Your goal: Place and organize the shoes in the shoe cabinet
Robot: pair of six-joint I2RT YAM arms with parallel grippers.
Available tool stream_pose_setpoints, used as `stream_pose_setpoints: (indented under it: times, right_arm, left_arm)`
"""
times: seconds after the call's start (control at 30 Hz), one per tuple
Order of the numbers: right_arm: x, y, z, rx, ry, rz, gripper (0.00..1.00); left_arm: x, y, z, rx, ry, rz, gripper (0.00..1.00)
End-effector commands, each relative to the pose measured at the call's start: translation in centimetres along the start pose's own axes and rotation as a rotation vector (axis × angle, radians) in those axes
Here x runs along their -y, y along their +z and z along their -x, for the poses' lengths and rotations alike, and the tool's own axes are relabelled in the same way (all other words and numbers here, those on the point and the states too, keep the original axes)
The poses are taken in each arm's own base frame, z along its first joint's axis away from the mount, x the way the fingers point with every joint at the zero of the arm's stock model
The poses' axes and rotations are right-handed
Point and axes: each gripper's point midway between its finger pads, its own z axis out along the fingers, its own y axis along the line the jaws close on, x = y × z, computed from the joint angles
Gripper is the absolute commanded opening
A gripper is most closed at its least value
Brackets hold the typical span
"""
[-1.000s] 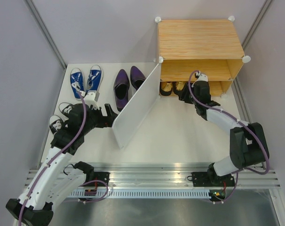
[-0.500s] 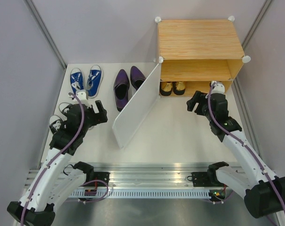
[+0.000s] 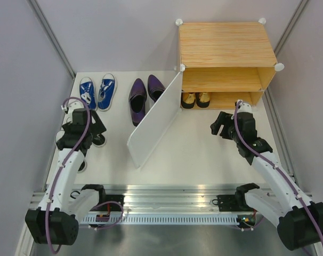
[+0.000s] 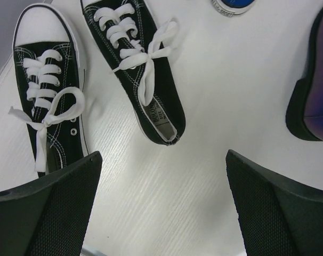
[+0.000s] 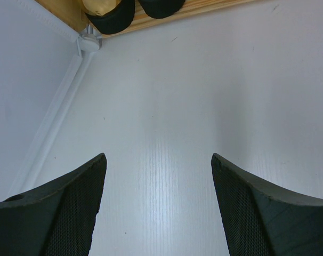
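The light-wood shoe cabinet [image 3: 225,45] stands at the back right with its white door [image 3: 153,120] swung open. A gold pair [image 3: 196,99] sits on the lower shelf, its dark heels [image 5: 105,10] at the top of the right wrist view. Blue sneakers [image 3: 97,92] and purple dress shoes [image 3: 145,93] lie on the white floor at the back left. Two black sneakers [image 4: 135,69] [image 4: 49,101] with white laces lie just ahead of my left gripper [image 4: 161,202], which hangs open above them. My right gripper [image 5: 159,202] is open over bare floor in front of the cabinet.
The open door leans diagonally between the two arms. A white corner connector [image 5: 89,42] marks the cabinet's lower front corner. Grey walls close in both sides. A purple shoe's heel [image 4: 311,101] shows at the right of the left wrist view.
My right gripper has pulled back out of the lower shelf and opened wider. The left arm swung left, away from the door, to over the black sneakers.
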Motion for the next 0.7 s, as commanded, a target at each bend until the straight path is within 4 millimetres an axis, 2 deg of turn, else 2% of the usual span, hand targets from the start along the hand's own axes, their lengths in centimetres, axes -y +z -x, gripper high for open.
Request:
stream_pose_setpoints:
  times: [0.0, 0.07, 0.1, 0.13, 0.3, 0.67]
  right_arm:
    - [-1.1, -0.3, 0.5, 0.033, 0.012, 0.062, 0.83]
    - [-1.2, -0.4, 0.5, 0.037, 0.012, 0.072, 0.83]
    - [-1.3, -0.4, 0.6, 0.045, 0.009, 0.076, 0.83]
    - [-1.3, -0.5, 0.6, 0.048, 0.009, 0.077, 0.83]
    - [-2.5, -0.7, 0.2, 0.048, 0.005, 0.158, 0.82]
    - [-2.9, -0.6, -0.4, 0.042, -0.001, 0.195, 0.81]
  left_arm:
    - [-1.3, 0.3, 1.0, 0.018, -0.093, 0.075, 0.99]
    - [-1.6, 1.3, 0.5, -0.014, -0.087, 0.11, 0.99]
    - [-2.8, 1.7, 0.7, -0.024, -0.119, 0.152, 0.99]
    - [-3.0, 2.2, 0.4, -0.043, -0.125, 0.163, 0.99]
    - [-4.6, 3.9, -0.4, -0.113, -0.148, 0.242, 0.99]
    - [-5.9, 5.9, -2.8, -0.218, -0.162, 0.309, 0.99]
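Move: The left sneaker of the black pair lies about 13 cm to the left hand's left, roughly level with it (1 cm back) and some 13 cm below. The right sneaker is some 8 cm ahead and 7 cm left, at the same depth; the right blue shoe stands about 24 cm ahead and 3 cm right. From the right hand, that left sneaker is roughly 65 cm left and 5 cm back. Swinging left while sinking towards the black sneakers, the empty left hand travels about 6 cm left and 7 cm down, slowing near the end. It turns some 15 degrees counter-clockwise and tips its fingers as much further down, jaws staying wide open, to hover near the two heels with no contact seen. The empty right hand drifts about 2 cm left. ##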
